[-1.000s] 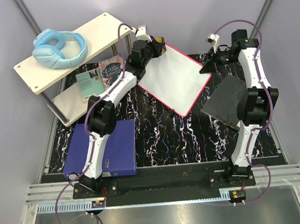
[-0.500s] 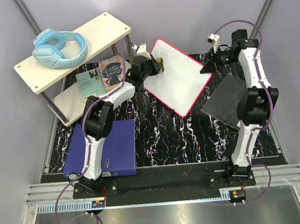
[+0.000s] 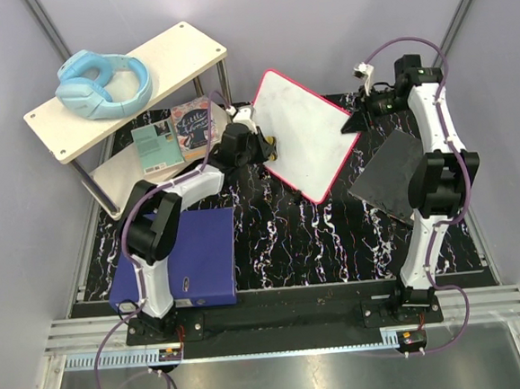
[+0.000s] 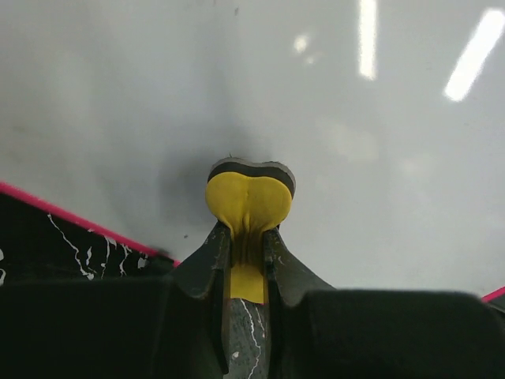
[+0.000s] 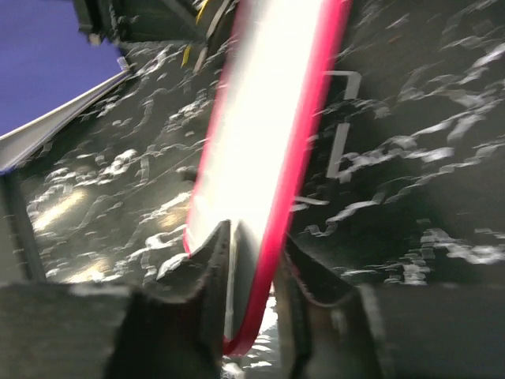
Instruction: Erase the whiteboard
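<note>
The whiteboard (image 3: 305, 132), white with a red-pink frame and no writing showing, stands tilted on the black marbled table (image 3: 290, 237), its far left side raised. My left gripper (image 3: 265, 147) is at the board's left edge, shut on a yellow eraser pad (image 4: 249, 201). The pad's dark face presses against the white surface (image 4: 355, 118). My right gripper (image 3: 355, 120) is at the board's right corner. In the right wrist view that gripper (image 5: 254, 245) has the framed corner (image 5: 264, 142) between its fingers, blurred, with both fingers close against it.
A dark grey cloth (image 3: 389, 175) lies to the right beside the right arm. A blue-purple binder (image 3: 188, 259) lies at the near left. At the far left a two-level shelf (image 3: 177, 52) carries blue headphones (image 3: 103, 83) on top and books (image 3: 174, 134) below.
The whiteboard has tipped up steeper, its far left side rising. My left gripper has slid with the eraser from the far corner down toward the near left edge. The right gripper stays at its corner.
</note>
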`<action>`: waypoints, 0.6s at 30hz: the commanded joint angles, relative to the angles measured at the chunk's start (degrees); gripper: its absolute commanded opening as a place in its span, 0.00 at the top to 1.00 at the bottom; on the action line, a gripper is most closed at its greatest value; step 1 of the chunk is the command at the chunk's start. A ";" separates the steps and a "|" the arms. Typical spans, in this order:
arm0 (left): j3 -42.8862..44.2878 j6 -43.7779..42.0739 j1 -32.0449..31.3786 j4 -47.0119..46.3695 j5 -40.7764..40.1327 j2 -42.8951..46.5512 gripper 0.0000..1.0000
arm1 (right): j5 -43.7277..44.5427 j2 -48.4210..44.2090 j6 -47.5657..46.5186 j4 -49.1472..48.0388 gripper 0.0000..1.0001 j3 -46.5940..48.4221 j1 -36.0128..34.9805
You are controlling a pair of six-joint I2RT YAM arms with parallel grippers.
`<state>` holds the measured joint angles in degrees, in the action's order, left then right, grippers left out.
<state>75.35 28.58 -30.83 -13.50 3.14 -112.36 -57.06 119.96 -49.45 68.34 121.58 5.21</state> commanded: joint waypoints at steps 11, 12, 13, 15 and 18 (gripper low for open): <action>0.50 0.69 -0.11 5.58 -1.03 -1.37 1.00 | 0.19 3.26 -1.35 25.00 0.55 3.22 -4.16; 0.58 0.69 -0.11 5.85 -0.42 -1.72 1.00 | 0.37 3.35 -1.26 24.92 0.54 3.83 -4.16; 0.67 1.04 -0.11 6.37 -0.15 -1.81 1.00 | 0.46 3.35 -1.00 24.92 0.53 4.19 -4.16; -0.03 0.87 -0.20 6.29 0.12 -1.47 1.00 | 0.81 3.52 -0.65 24.65 0.49 5.59 -4.16; -0.82 0.34 -0.20 6.03 -0.32 -0.76 1.00 | 0.98 4.31 0.49 24.57 0.45 8.23 -4.07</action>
<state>75.24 28.80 -30.89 -5.80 2.44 -113.89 -55.07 124.01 -49.45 76.60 124.49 2.07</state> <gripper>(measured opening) 0.161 0.523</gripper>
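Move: The left hand already grips the yellow eraser, its pad at the whiteboard near the left edge; the board's middle is about 10 cm to this hand's right, 1 cm ahead and roughly level. From the right hand, whose fingers straddle the board's raised right corner, that middle lies some 11 cm left, level fore and aft, and 6 cm below. The black folder lies about 11 cm right of this hand, 8 cm back and 20 cm below. The right fingers ease off the board's corner, opening from about a third to half while the corner stays between them; this hand sinks about 3 cm, drifts 2 cm left and 2 cm back, and rolls some 10 degrees. The left hand keeps its pinch on the eraser, held against the board, and goes down about 4 cm with a little back, its fingers tipping steeper. ##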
